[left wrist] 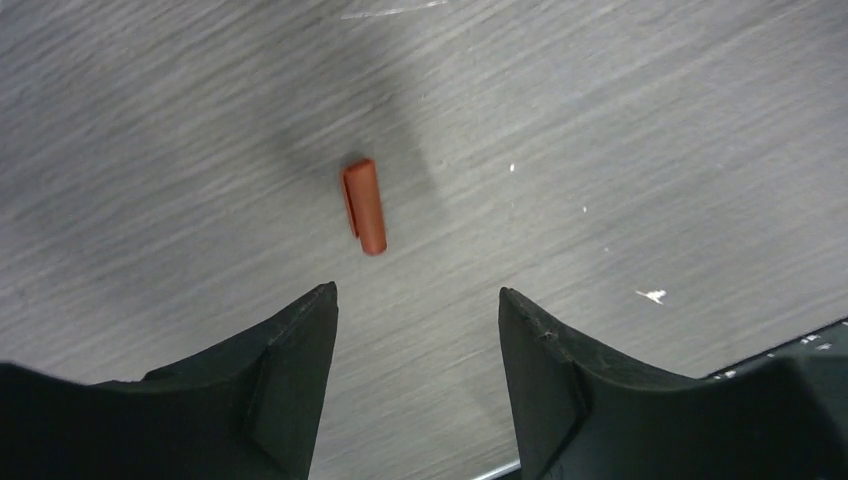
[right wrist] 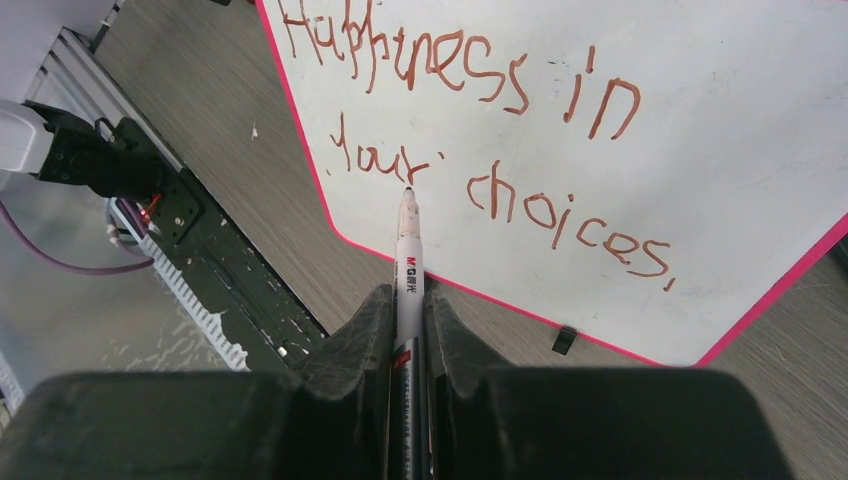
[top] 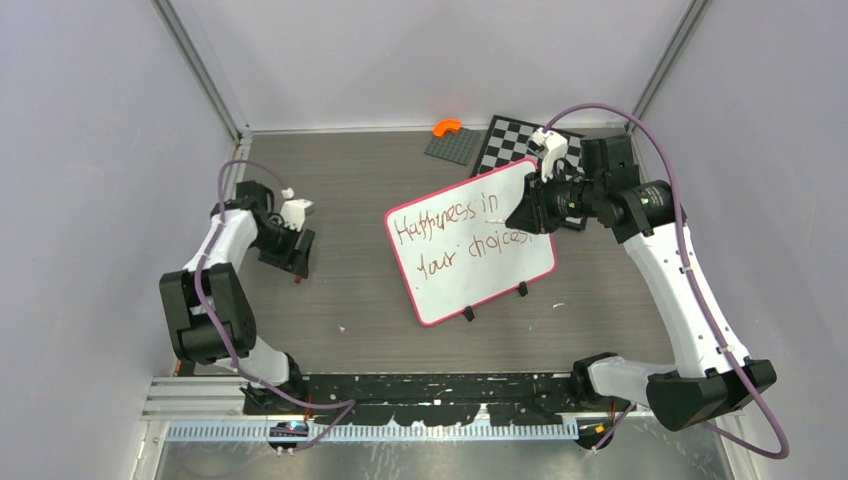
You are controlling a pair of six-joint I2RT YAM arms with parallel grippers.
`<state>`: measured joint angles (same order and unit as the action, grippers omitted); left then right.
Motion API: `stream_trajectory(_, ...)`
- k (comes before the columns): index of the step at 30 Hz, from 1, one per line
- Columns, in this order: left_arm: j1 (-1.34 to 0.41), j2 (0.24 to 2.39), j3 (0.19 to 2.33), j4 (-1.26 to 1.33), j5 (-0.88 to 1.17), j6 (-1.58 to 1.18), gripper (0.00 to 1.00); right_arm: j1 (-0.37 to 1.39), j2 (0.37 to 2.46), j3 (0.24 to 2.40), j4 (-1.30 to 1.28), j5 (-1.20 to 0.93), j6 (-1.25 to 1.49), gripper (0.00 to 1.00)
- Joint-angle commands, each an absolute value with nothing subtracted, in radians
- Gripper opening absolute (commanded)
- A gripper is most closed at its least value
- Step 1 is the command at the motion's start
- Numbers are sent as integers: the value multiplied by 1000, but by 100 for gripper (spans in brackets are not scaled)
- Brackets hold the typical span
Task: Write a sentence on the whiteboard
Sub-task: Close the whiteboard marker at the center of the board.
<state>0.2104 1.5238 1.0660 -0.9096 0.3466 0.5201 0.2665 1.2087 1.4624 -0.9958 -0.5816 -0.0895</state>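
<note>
The whiteboard lies tilted mid-table, white with a pink frame. The sentence is on it in red-brown marker in two lines, "Happiness in your choices". My right gripper is shut on a white marker, at the board's right side. The marker's tip lines up with "your" in the right wrist view; I cannot tell if it touches. My left gripper hangs open over bare table at the left, just short of an orange-red marker cap.
A black-and-white chessboard lies at the back right beside a grey plate carrying an orange piece. A black rail runs along the near edge. Grey walls close in both sides.
</note>
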Motion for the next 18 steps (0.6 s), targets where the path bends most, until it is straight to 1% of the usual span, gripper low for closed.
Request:
stream_trajectory(1,106,1608,1117,-828,151,464,58,265,1195,1484,-971,-590,-72,0)
stream_trajectory(3,69,1674,1173,-892,96,460,55,265,1193,1481,-972,-583,-74,0)
stream_trajectory(7,11,1797,1284,-994,-7,435,52,264,1187,1478,-977,-568,-83,0)
stream_trajectory(11,-42,1875,1333,-1026,-75,417,50,265,1184,1467,-978,-561,-90,0)
stream_trajectory(18,-72,1986,1394,-1070,-146,401,39,264,1171,1465,-993,-539,-112,0)
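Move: Beneath the left fingertips lies the red marker cap, about 2 cm ahead of that hand, neither left nor right, and 7 cm lower. A pale scrap sits on the table roughly 12 cm back and 10 cm to the hand's right; the whiteboard's middle is some 40 cm right and 9 cm ahead. From the right hand, which holds the open marker, the cap is about 46 cm left, 4 cm ahead and 29 cm down. Sinking about 5 cm towards the cap, the left hand also goes some 4 cm forward early on, then just down. Its wrist swings roughly 30 degrees from a slant to straight down, while the fingers narrow by about a third, one on either side of the cap; no grip shows yet. The right hand keeps its hold on the marker and barely stirs. ##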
